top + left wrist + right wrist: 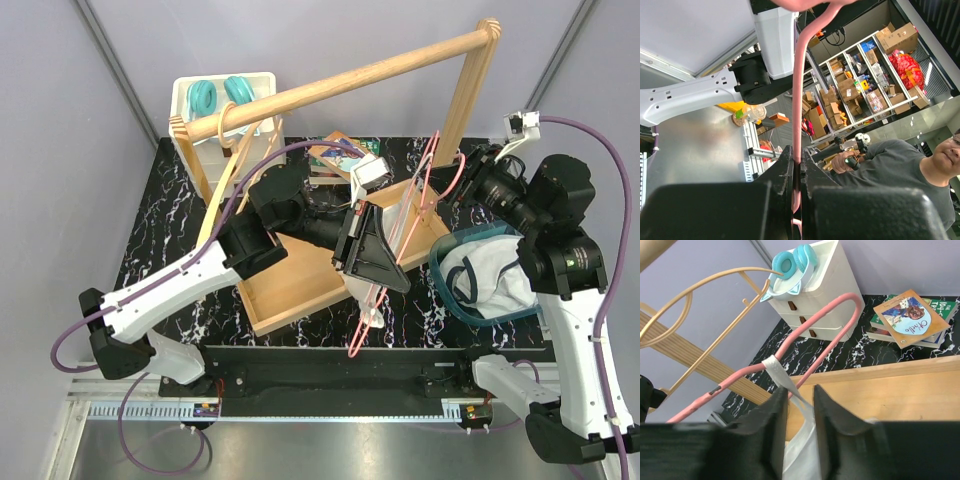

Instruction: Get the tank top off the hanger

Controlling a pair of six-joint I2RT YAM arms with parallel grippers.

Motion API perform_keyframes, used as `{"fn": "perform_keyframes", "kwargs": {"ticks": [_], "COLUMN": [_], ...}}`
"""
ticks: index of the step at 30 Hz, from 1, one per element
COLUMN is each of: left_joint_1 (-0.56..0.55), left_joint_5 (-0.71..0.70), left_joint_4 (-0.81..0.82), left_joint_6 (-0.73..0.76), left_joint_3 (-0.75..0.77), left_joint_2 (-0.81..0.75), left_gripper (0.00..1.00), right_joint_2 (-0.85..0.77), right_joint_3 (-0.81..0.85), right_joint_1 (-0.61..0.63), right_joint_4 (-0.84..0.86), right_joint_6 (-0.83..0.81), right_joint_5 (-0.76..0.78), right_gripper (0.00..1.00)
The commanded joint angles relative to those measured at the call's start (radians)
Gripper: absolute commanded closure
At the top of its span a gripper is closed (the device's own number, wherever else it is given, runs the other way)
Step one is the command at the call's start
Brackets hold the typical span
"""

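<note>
A pink hanger (425,190) slants over the wooden base, from the rack's right post down to the table's front edge. My left gripper (375,262) is shut on its thin pink wire (797,90), which runs up from between the closed jaws (797,155). In the right wrist view the white tank top's strap (774,367) loops over the pink hanger (825,315). Its fabric (802,455) hangs down between my right gripper's (800,395) fingers. Those jaws stand a little apart around the strap. In the top view the right gripper (465,185) is at the hanger's upper end.
A wooden garment rack (350,75) stands on a wooden base (290,290), with a gold hanger (235,130) on its rod. Right of the base is a teal basket (440,270) of white clothes. Behind are a white drawer unit (190,120) with teal headphones (220,92), and books (335,155).
</note>
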Motion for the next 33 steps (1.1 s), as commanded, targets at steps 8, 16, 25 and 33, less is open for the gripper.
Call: {"fn": "perform_keyframes", "kwargs": {"ticks": [8, 16, 25, 33], "left_joint_1": [0.003, 0.003, 0.003, 0.003], "left_joint_5": [0.019, 0.002, -0.003, 0.010], "left_joint_4": [0.066, 0.020, 0.017, 0.024], "left_joint_6": [-0.016, -0.002, -0.002, -0.001], "left_joint_3": [-0.036, -0.058, -0.059, -0.065], "left_joint_2": [-0.059, -0.074, -0.101, -0.114], "left_gripper": [1.00, 1.00, 1.00, 1.00], "right_joint_2": [-0.004, 0.045, 0.160, 0.238], "right_joint_3": [0.025, 0.154, 0.237, 0.268], "right_joint_1": [-0.003, -0.003, -0.003, -0.003], "right_joint_4": [0.061, -0.052, -0.145, -0.152], "right_joint_6": [0.010, 0.021, -0.008, -0.008], "right_joint_5": [0.017, 0.204, 0.336, 0.287], "right_gripper": [1.00, 1.00, 1.00, 1.00]}}
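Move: The tank top's strap lies between the right gripper's open fingertips, about 1 cm ahead and 1 cm to the left, at fingertip height. The pink hanger's near tip curves some 4 cm ahead of that gripper and 1 cm to its left; the basket sits about 15 cm to its right, 2 cm back and roughly 38 cm below. From the left gripper the strap is about 22 cm ahead and 12 cm to the right, slightly lower. Shut the right fingers on the strap, lift it about 3 cm while moving right, then carry it forward some 7 cm and back down past the hanger's tip, turning the wrist about 15 degrees clockwise and tipping it slightly down. Keep the left gripper shut on the pink hanger, letting it dip a little and recover while easing about 2 cm left and slightly back. ##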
